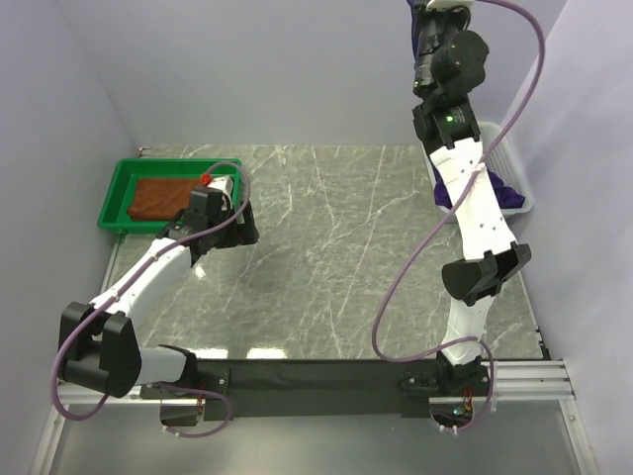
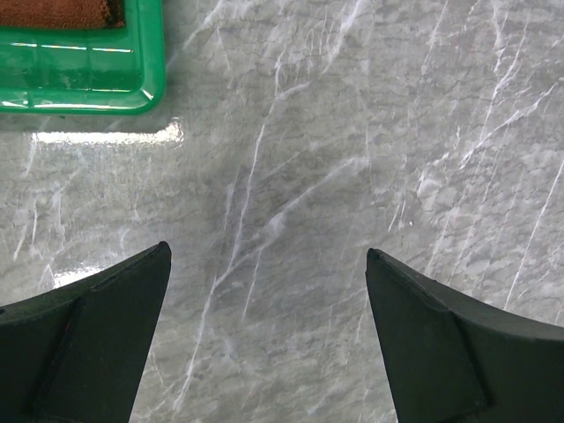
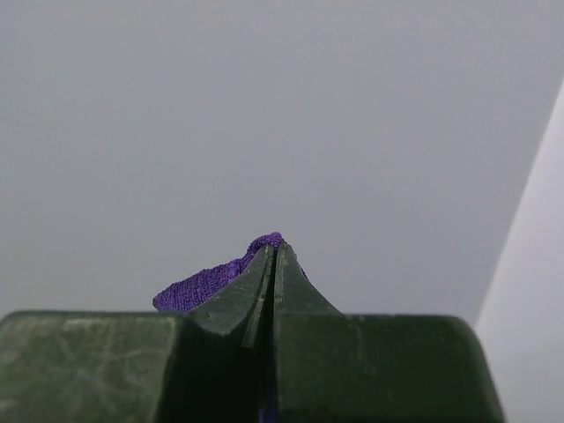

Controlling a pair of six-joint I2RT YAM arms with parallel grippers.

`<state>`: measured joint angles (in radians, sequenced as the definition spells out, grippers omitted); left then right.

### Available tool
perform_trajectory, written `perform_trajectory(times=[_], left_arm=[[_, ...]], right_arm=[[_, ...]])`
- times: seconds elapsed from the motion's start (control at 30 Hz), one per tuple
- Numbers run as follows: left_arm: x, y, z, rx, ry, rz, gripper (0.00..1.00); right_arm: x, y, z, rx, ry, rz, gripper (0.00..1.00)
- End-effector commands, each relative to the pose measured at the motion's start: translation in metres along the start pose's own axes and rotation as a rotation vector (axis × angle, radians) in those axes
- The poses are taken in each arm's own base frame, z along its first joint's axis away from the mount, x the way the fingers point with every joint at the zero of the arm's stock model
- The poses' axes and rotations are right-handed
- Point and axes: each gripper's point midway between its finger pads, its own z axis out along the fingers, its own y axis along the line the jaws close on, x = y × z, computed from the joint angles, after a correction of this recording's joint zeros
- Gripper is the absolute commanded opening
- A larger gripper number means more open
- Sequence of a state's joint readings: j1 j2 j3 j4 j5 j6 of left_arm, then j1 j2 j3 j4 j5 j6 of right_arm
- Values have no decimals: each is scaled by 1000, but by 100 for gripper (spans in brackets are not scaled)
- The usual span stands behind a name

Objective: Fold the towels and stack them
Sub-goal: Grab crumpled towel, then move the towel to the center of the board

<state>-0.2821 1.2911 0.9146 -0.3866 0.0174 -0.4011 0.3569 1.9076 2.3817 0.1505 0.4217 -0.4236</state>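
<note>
A rust-brown towel (image 1: 163,198) lies flat in the green tray (image 1: 111,203) at the far left. My left gripper (image 1: 242,223) hovers just right of the tray, low over the marble. Its wrist view shows the gripper (image 2: 267,251) open and holding nothing, with the tray's corner (image 2: 84,75) and the towel's edge (image 2: 62,11) at upper left. My right arm is raised high at the back right. The right gripper (image 3: 276,248) is shut on a fold of a purple towel (image 3: 203,284) that pokes out beside its fingers. More purple towel (image 1: 504,190) lies in the white basket (image 1: 512,158).
White walls stand close on the left, back and right of the marble table (image 1: 346,247). The right arm's purple cable (image 1: 415,267) loops down over the table's right half. A black strip (image 1: 316,376) runs along the near edge between the arm bases.
</note>
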Motion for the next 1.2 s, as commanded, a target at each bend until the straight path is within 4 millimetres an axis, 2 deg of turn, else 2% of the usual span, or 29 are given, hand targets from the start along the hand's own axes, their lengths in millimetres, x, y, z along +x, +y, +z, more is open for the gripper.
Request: perform_trajectory(times=[0.0,0.1,0.17,0.2,0.3,0.33,0.37,0.4,0.43,0.47,0.5,0.53,0.57,0.6,0.63,0.7,0.73,0.8,0.83,0.87,0.9,0.97,1.0,1.07,1.1,1.13,1.17], left_arm=[[-14,-3,-3,-1,-33,21,98],[-14,-3,-3,-1,-33,19,98],[-14,-3,-3,-2,-31,19,98],[-14,-3,-3,0,-32,19,98],[-15,-3,-3,-1,-34,19,98],[-15,-3,-3,1,-35,19,98],[-16,2,-3,-26,-44,17,98],[-17,2,-4,-28,-48,17,98],[-17,2,-4,-30,-52,17,98],[-18,2,-4,-31,-52,17,98],[-18,3,-5,-35,-56,15,98],[-18,3,-5,-39,-55,14,98],[-17,4,-4,-39,-54,14,98],[-17,4,-5,-40,-56,13,98],[-17,4,-5,-44,-58,10,98],[-19,4,-6,-44,-66,6,98],[-20,3,-6,-37,-65,3,98],[-22,0,-8,-24,-76,1,98],[-22,-1,-8,-19,-76,-1,98],[-23,-2,-9,-17,-80,-4,97],[-22,-2,-8,-14,-79,-10,97],[-19,-7,-6,1,-60,-15,97],[-17,-10,-6,4,-51,-23,97],[-13,-22,-4,17,-36,-12,97],[-10,-27,-4,24,-24,-15,97],[-11,-35,-5,35,-23,-12,97],[-6,-46,-6,55,-12,3,97]], right_arm=[[-116,-24,-13,-31,-287,197,0],[-129,-25,-20,-54,-318,248,0],[-128,-23,-25,-83,-299,254,0],[-120,-17,-27,-110,-257,269,0],[-90,9,-49,-216,-158,243,0],[-67,16,-64,-242,-93,224,0],[-54,21,-74,-262,-54,226,0],[-52,20,-91,-294,-12,238,0],[-11,34,-108,-330,92,217,0],[7,41,-124,-368,149,221,0],[28,55,-149,-427,234,246,0],[59,62,-184,-481,326,248,0],[75,72,-210,-535,387,263,0],[102,80,-242,-573,504,266,0],[126,95,-290,-659,601,248,0],[159,105,-357,-706,819,304,0],[172,115,-410,-792,915,312,0],[178,118,-477,-863,1086,379,0],[188,121,-524,-926,1184,357,0],[192,118,-550,-944,1253,357,0],[204,106,-583,-907,1391,360,0],[207,95,-624,-908,1526,345,0],[218,82,-645,-845,1629,330,0],[221,67,-672,-806,1766,316,4],[229,52,-682,-771,1820,251,14],[230,47,-683,-758,1829,233,23],[232,43,-680,-758,1810,210,42]])
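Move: The right hand is high over the far side and already has the crumpled purple towel pinched. The bare middle-front of the table, where the towel is taken, lies about 32 cm back, 15 cm to the left and some 62 cm below, and the table's near edge about 46 cm back, 13 cm left and equally low. The white basket is roughly 3 cm back, 14 cm right and 57 cm down. From the left hand, that middle-front spot is some 15 cm back, 29 cm right and 13 cm below. The right arm, fingers shut on the purple towel, first draws back and lifts about 6 cm, then whips down some 60 cm while sweeping back over the table to its near edge, about 44 cm back in all and 12 cm or so to the left, to cast the cloth out in front of it. On the way the wrist tips over by some 100 degrees, from pointing forward and up to pointing steeply down, and also swings counter-clockwise; only at the very end, low at the near edge, do the fingers begin to part, to about a third open. ##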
